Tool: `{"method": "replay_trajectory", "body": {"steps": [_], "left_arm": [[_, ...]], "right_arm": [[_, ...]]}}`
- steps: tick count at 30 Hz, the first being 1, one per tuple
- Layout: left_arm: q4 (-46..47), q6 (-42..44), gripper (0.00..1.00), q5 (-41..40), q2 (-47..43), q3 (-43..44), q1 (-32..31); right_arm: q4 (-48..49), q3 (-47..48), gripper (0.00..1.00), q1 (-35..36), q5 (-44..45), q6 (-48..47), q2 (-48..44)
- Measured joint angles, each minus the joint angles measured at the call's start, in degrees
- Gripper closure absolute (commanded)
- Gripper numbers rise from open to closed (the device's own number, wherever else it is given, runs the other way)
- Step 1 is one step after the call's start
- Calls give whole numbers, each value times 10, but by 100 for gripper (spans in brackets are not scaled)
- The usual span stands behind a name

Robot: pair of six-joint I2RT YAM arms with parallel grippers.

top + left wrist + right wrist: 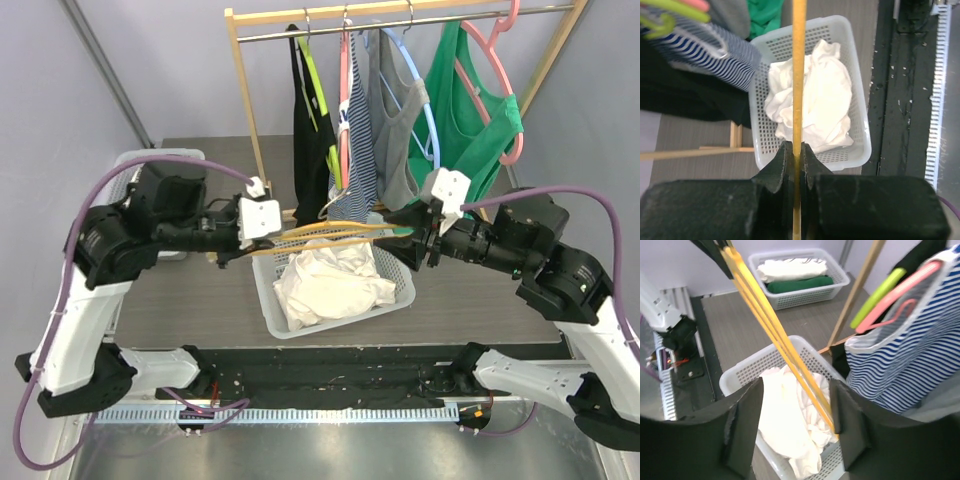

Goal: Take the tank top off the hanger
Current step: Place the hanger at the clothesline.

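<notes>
A bare yellow hanger [320, 235] spans the gap between my two grippers, above a white basket [400, 295]. The white tank top [330, 280] lies crumpled in that basket, off the hanger. My left gripper [798, 147] is shut on one yellow bar of the hanger [799, 75]. My right gripper [796, 405] stands open around the hanger's other end [770, 325], whose bars run close to the right finger. Below them I see the tank top [785, 415] and the basket rim [740, 372].
Behind the basket a wooden rack [245, 90] carries hangers with black, striped [355, 150], grey and green [470, 120] tops, close to my right gripper. A second basket [795, 275] with folded white and green clothes sits at the table's far left.
</notes>
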Motion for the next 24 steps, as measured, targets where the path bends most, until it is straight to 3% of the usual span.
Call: {"method": "replay_trajectory", "body": {"steps": [4,16,20,24], "left_arm": [[-2,-20,100,-12,-47,-2,45],[-6,-42,100,5,-217,-43,152],[-7,-85,100,-4,-256,-53,187],[19,-169,100,-63,-285,-92,207]], "right_arm": [[24,-6,26,0,47,14,-27],[73,-10,26,0,147,50,-79],[87,-18,27,0,159,60,-75],[97,-18,28,0,159,72,-56]]}}
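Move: The bare left end of the clothesline lies about 30 cm ahead of my left hand, 2 cm to its right and some 8 cm higher; the black tank top is roughly 22 cm ahead, 8 cm right and 10 cm below. Just at my right hand's half-open fingertips is the yellow hanger's free end, 1 cm to the left. From that hand the basket with the white tank top sits about 6 cm ahead, 9 cm left, 38 cm down. I open my right fingers the rest of the way and take that hand up about 5 cm and a little to the right, off the hanger's end, then ease slightly forward. With my left hand still pinching the hanger, I carry it some 13 cm left, also back and slightly up, away from the clothesline, turning about 30 degrees counter-clockwise and tipping the fingertips up so the free end swings forward. ##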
